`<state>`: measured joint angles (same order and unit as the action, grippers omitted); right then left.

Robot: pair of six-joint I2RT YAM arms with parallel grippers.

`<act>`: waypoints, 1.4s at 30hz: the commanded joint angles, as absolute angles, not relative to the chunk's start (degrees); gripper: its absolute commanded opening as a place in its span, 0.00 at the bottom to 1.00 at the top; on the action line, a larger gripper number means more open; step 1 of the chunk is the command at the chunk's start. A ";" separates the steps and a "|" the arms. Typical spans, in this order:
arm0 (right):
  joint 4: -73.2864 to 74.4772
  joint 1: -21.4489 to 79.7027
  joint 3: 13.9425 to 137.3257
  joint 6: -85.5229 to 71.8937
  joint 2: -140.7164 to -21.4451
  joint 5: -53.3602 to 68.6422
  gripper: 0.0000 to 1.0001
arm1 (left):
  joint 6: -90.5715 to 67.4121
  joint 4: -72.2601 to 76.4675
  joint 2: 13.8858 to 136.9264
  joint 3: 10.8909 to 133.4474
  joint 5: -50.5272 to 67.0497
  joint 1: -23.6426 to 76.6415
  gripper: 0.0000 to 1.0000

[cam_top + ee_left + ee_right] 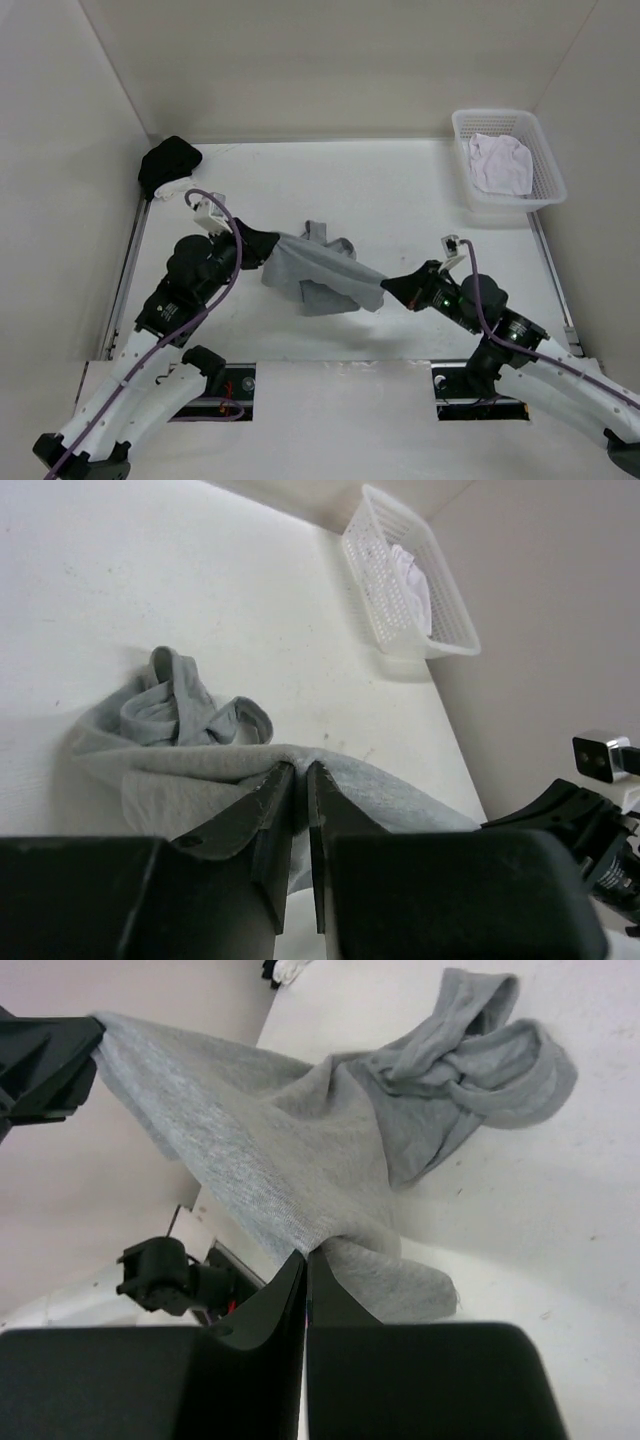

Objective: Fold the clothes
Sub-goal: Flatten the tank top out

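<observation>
The grey clothes (320,272) hang stretched between both grippers over the middle of the table, a crumpled part still resting on the surface. My left gripper (272,247) is shut on the garment's left edge; its jaws pinch a fold of the grey clothes (200,780) at the left gripper's tips (300,770). My right gripper (388,288) is shut on the right edge, with the grey clothes (260,1150) running from the right gripper's tips (306,1256) up toward the other arm. The bunched waistband part (470,1050) lies on the table.
A white basket (508,160) holding a white cloth (500,163) stands at the back right, also seen as the basket (405,590) in the left wrist view. A black fabric bundle (168,163) lies in the back left corner. Walls enclose the table on three sides.
</observation>
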<state>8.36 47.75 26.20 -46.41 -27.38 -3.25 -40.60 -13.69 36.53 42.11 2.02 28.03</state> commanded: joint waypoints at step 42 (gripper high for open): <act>-11.40 47.08 33.21 -40.26 -66.33 -7.68 0.61 | -61.34 -20.91 45.62 18.20 -30.40 41.09 0.49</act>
<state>2.72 50.37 28.49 -46.68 -59.57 -18.76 -54.89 -19.29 47.05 19.46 -25.36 40.60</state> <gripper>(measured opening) 0.603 0.485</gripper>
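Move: Each hand already pinches a raised end of the tank top, with the lying body of the tank top under the stretched sheet. From the left hand, the lying body is about 2 cm back, 9 cm right and 27 cm down; its bunched straps are about 7 cm ahead and 8 cm right. From the right hand, the lying body is about 5 cm ahead, 11 cm left and 20 cm down, the straps some 14 cm ahead and 10 cm left. Both hands let go of the tank top's raised ends low over the table after dropping fast and drawing back slightly, fingers tipping downward. The left sinks over 20 cm, then hovers half open at the cloth's left edge. The right drops about 14 cm, opens, shifts briefly right and lower, then goes forward and rises a little beside the cloth. ##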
